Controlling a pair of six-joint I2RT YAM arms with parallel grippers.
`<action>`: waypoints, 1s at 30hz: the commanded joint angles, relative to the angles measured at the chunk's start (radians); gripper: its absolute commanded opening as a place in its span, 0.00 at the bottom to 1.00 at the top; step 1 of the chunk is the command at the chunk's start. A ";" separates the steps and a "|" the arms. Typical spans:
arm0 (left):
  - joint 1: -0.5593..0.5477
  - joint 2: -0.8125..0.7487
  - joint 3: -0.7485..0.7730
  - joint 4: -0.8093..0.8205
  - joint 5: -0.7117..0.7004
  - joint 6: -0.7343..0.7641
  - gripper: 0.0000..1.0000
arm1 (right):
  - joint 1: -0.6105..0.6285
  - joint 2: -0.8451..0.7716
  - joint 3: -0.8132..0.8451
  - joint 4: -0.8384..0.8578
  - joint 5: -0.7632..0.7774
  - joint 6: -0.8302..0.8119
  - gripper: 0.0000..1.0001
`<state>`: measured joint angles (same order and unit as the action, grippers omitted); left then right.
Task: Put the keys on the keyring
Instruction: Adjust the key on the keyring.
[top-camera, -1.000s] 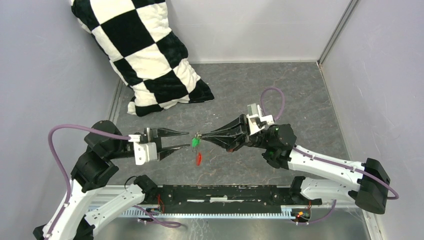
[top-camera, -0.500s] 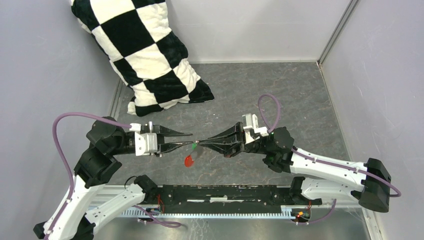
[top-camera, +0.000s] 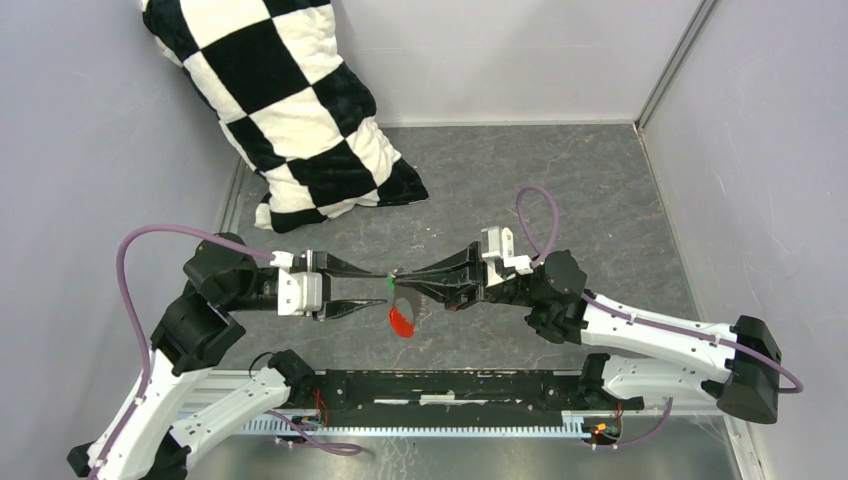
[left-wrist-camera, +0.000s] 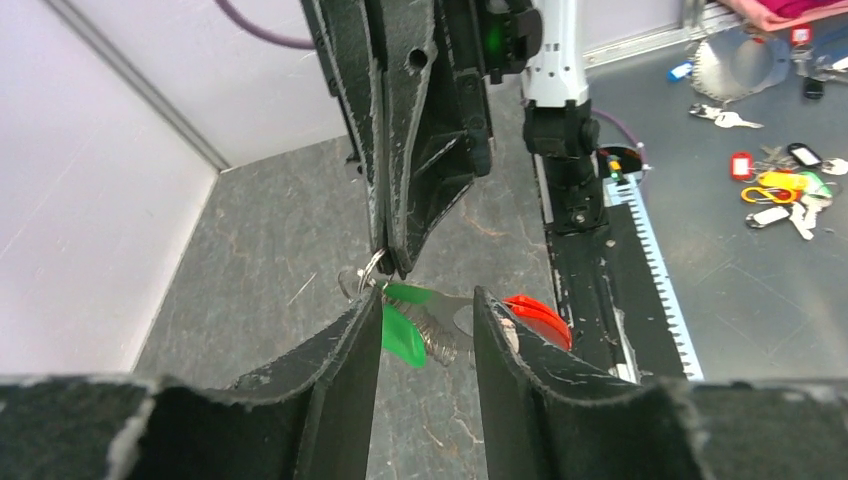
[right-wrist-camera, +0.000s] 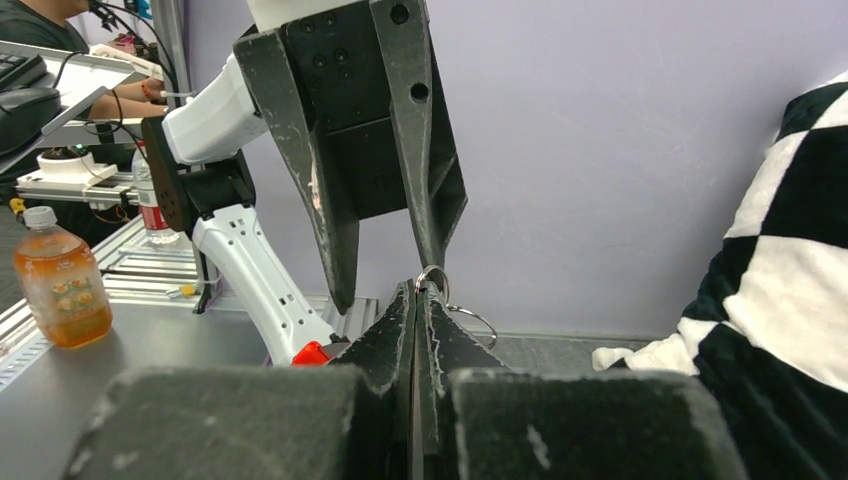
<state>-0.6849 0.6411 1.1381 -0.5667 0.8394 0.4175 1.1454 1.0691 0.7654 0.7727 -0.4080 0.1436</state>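
Note:
My right gripper (top-camera: 398, 276) is shut on the keyring's thin metal ring (right-wrist-camera: 432, 276) and holds it above the table; a second ring (right-wrist-camera: 476, 321) hangs beside it. The red tag (top-camera: 402, 320) dangles below. The green-headed key (left-wrist-camera: 404, 335) hangs from the ring with its metal blade (left-wrist-camera: 440, 336) next to it. My left gripper (top-camera: 381, 290) is open, and its two fingers (left-wrist-camera: 345, 360) straddle the green key without closing on it. In the right wrist view the left gripper's fingers (right-wrist-camera: 325, 200) stand just above my shut right gripper (right-wrist-camera: 418, 288).
A black-and-white checkered pillow (top-camera: 290, 110) lies at the back left against the wall. The black base rail (top-camera: 450, 385) runs along the near edge. Loose keys and tags (left-wrist-camera: 790, 185) lie beyond the rail. An orange bottle (right-wrist-camera: 62, 290) stands off the table.
My left gripper has stayed open and barely moved; its fingers straddle the hanging key. The right gripper shifted slightly left, and the red tag has swung.

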 joint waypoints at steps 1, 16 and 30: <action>0.001 -0.011 -0.012 0.070 -0.110 0.024 0.46 | 0.016 -0.002 0.060 0.011 0.000 -0.031 0.01; 0.001 -0.021 -0.021 0.015 -0.013 0.016 0.41 | 0.018 -0.006 0.077 -0.015 -0.013 -0.041 0.01; 0.001 -0.015 -0.036 0.046 -0.061 0.018 0.11 | 0.021 0.022 0.101 -0.045 -0.034 -0.042 0.01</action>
<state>-0.6849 0.6201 1.1088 -0.5507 0.7864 0.4202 1.1595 1.0840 0.8009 0.7143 -0.4286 0.1143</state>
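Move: The keyring stands out of the right hand's shut fingertips, about 1 cm to that hand's left and level in height. From the left hand's half-open fingers it lies about 2 cm ahead and 1 cm to the right, level. The green tag hangs some 1 cm ahead, 1 cm right and 2 cm below the left hand; the red-ended metal piece about 6 cm back, 3 cm right and 5 cm below it. Left hand arcs about 2 cm forward and up, eases back, then closes at the keyring the right keeps pinched. ##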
